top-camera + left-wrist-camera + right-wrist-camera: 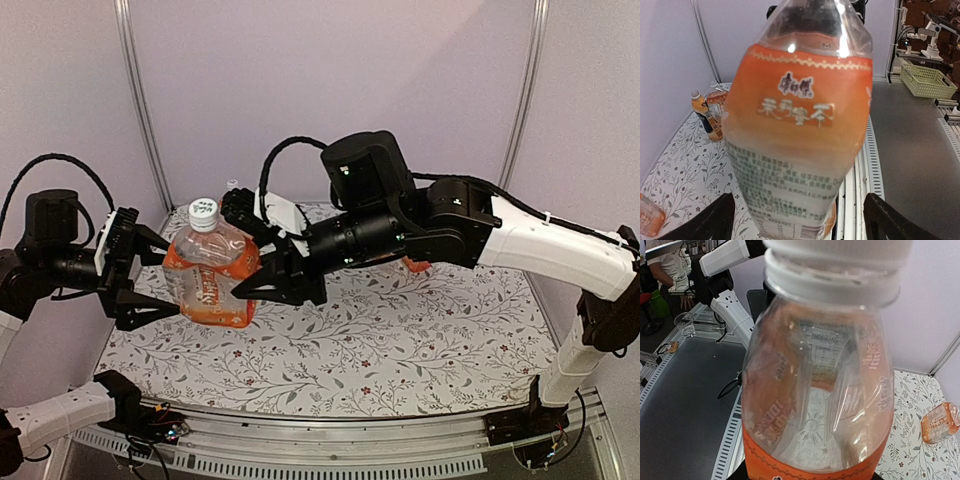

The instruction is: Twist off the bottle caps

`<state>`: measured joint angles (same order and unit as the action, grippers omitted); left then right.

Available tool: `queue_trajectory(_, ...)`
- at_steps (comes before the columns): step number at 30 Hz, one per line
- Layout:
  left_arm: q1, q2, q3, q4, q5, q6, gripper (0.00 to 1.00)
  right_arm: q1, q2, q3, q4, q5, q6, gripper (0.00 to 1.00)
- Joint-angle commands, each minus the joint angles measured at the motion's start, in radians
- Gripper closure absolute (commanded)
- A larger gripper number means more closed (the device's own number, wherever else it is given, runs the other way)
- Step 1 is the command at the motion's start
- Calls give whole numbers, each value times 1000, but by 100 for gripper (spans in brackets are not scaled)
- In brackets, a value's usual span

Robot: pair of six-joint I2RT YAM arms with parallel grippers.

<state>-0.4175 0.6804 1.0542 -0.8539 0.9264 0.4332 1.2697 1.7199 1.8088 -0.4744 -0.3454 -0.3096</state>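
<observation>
A clear bottle (208, 272) with an orange label hangs upright above the table's left side, its white bottle cap (203, 212) on top. My right gripper (255, 275) is shut on the bottle's body from the right. In the right wrist view the bottle (815, 390) fills the frame with the cap (835, 265) at the top edge. My left gripper (170, 282) is open and straddles the bottle from the left. In the left wrist view both fingers (715, 220) stand a little off the label (800, 125).
A dark-labelled bottle (704, 114) with a white cap and another bottle (717, 100) stand toward the far right corner. One orange bottle (940, 422) lies on the floral mat (400, 340) under the right arm. Another orange bottle (650, 215) lies near the left gripper.
</observation>
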Motion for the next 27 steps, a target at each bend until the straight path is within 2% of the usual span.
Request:
queue_trajectory(1,-90,13,4,-50,-34,-25,15,10,29,47,-21,28,-35,83)
queue_trajectory(7,-129,18,20,95,-43,-161,38,17,59,71,-14,11,-36,84)
queue_trajectory(14,-144,16,-4,101,-34,-158,63,18,66,69,13,12,-31,85)
queue_trajectory(16,-145,11,-2,101,-38,-154,66,18,66,68,14,21,-25,83)
queue_trajectory(17,-145,8,-3,101,-49,-153,67,19,63,67,14,30,-20,77)
queue_trajectory(19,-144,1,-7,98,-83,-151,67,18,57,65,19,60,2,52)
queue_trajectory(22,-145,-16,-23,89,-182,-127,71,18,42,56,20,129,39,28)
queue_trajectory(25,-144,-28,-33,80,-322,-80,71,16,8,37,16,216,97,14)
queue_trajectory(27,-144,-30,-30,74,-419,-22,72,17,-17,36,8,254,148,11)
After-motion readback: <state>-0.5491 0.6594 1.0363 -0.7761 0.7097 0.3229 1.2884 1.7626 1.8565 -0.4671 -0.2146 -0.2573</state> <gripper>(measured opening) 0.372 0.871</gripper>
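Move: The tea bottle, capped and roughly upright in the right fingers, has its middle about 5 cm to the right of the open left hand and some 3 cm higher; from the right hand it is about 3 cm to the left, level in height. Another tea bottle stands about 37 cm ahead of the right hand, 9 cm left and 24 cm below. The open juice bottle stands about 35 cm ahead of that hand, 25 cm right, 25 cm below. The right hand keeps its hold and eases the bottle a little over 1 cm left into the left gripper, which edges about 1 cm right and back as its fingers close from wide open to under half and pinch the lower part of the bottle. Once the left grip has settled, the right fingers open to nearly full width and let go around the bottle's side, and both hands then drift forward about 2 cm, the right wrist turning some 10 degrees clockwise and the left a little counter-clockwise. ##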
